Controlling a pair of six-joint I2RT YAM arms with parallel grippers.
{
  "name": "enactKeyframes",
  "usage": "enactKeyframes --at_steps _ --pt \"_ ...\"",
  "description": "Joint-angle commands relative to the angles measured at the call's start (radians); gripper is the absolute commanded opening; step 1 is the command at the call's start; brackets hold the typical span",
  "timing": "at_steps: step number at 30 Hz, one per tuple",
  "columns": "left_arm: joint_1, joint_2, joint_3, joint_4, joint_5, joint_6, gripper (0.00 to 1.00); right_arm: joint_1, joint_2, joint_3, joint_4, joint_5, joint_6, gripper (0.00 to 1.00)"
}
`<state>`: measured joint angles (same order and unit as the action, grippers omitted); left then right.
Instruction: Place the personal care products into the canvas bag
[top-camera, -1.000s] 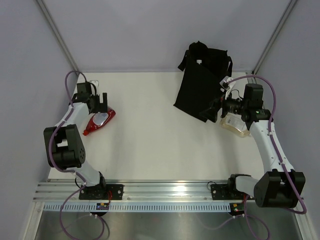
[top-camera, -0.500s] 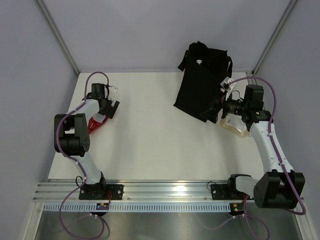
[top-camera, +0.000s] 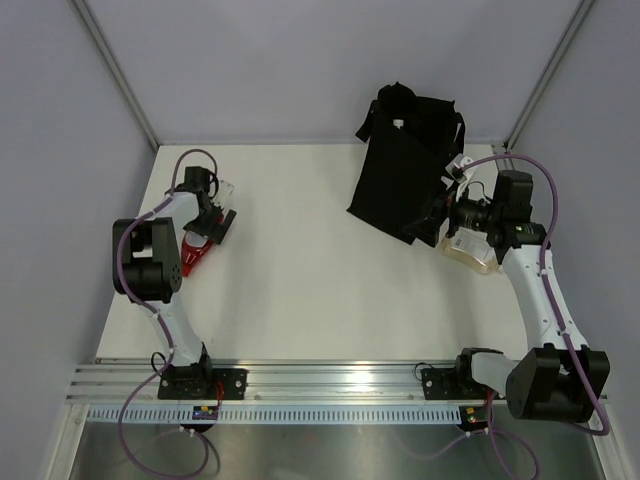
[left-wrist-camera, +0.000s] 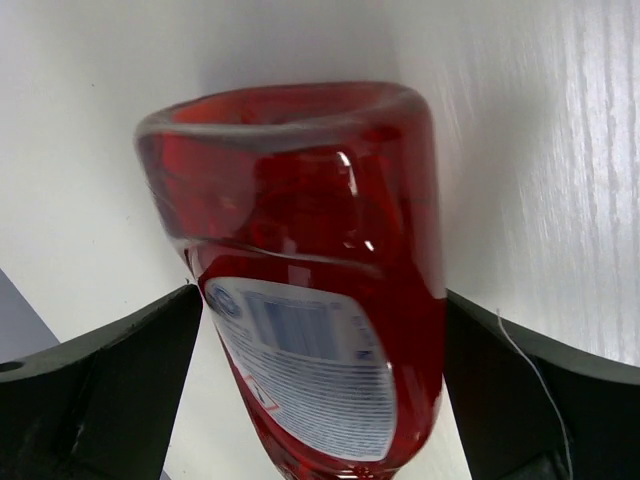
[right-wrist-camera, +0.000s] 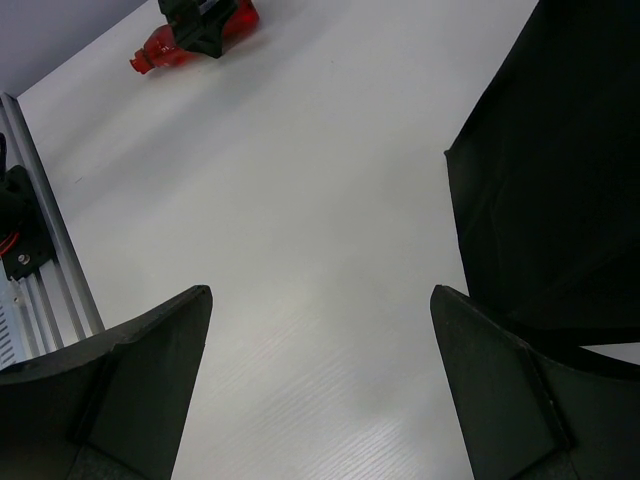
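Observation:
A red bottle (top-camera: 194, 252) with a white label lies on the table at the left; it is one of the personal care products. My left gripper (top-camera: 216, 222) is open over its wide end, and in the left wrist view the red bottle (left-wrist-camera: 300, 260) fills the gap of the left gripper (left-wrist-camera: 320, 295), both fingers close beside it. The black canvas bag (top-camera: 402, 165) stands at the back right. My right gripper (top-camera: 428, 224) hangs open and empty at its near right corner. Under the right arm lies a beige clear bottle (top-camera: 468, 251). In the right wrist view the right gripper (right-wrist-camera: 320, 290) frames bare table.
The right wrist view shows the canvas bag (right-wrist-camera: 560, 150) to the right of the jaws and the red bottle (right-wrist-camera: 165, 45) far off at the top left. An aluminium rail (top-camera: 330, 380) runs along the near edge. Grey walls close the table on three sides.
The left arm has folded in and brought its gripper down and over the red bottle's wide end. The right arm has hardly moved.

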<state>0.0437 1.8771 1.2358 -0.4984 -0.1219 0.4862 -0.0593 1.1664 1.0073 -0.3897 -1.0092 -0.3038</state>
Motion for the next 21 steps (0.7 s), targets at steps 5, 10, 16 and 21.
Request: enactKeyframes --at_steps 5,10,16,21 --pt "0.018 0.117 0.174 -0.222 0.016 -0.107 0.98 -0.019 -0.036 -0.001 0.022 -0.043 -0.017 0.99" --pt "0.021 0.171 0.249 -0.342 0.137 -0.185 0.85 -0.025 -0.040 -0.003 0.015 -0.051 -0.017 0.99" --pt "0.027 0.246 0.341 -0.462 0.384 -0.273 0.44 -0.046 -0.053 -0.010 0.014 -0.063 -0.017 0.99" --pt "0.025 0.208 0.335 -0.462 0.661 -0.297 0.22 -0.051 -0.062 -0.018 0.009 -0.092 -0.023 1.00"
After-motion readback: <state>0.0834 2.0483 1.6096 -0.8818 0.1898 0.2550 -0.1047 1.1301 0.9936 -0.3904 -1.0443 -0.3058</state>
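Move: The red bottle lies on the table already between the left hand's open fingers, its middle roughly 3 cm back and 2 cm left of the hand point and about 1 cm below. Its broad base end points forward and its cap back-left; no other product stands near. From the right hand the red bottle is some 57 cm left, about 5 cm farther out and around 22 cm lower. Left fingers pinch the red bottle as the hand swings about 5 cm right, rises slightly and rolls left-side-down. ##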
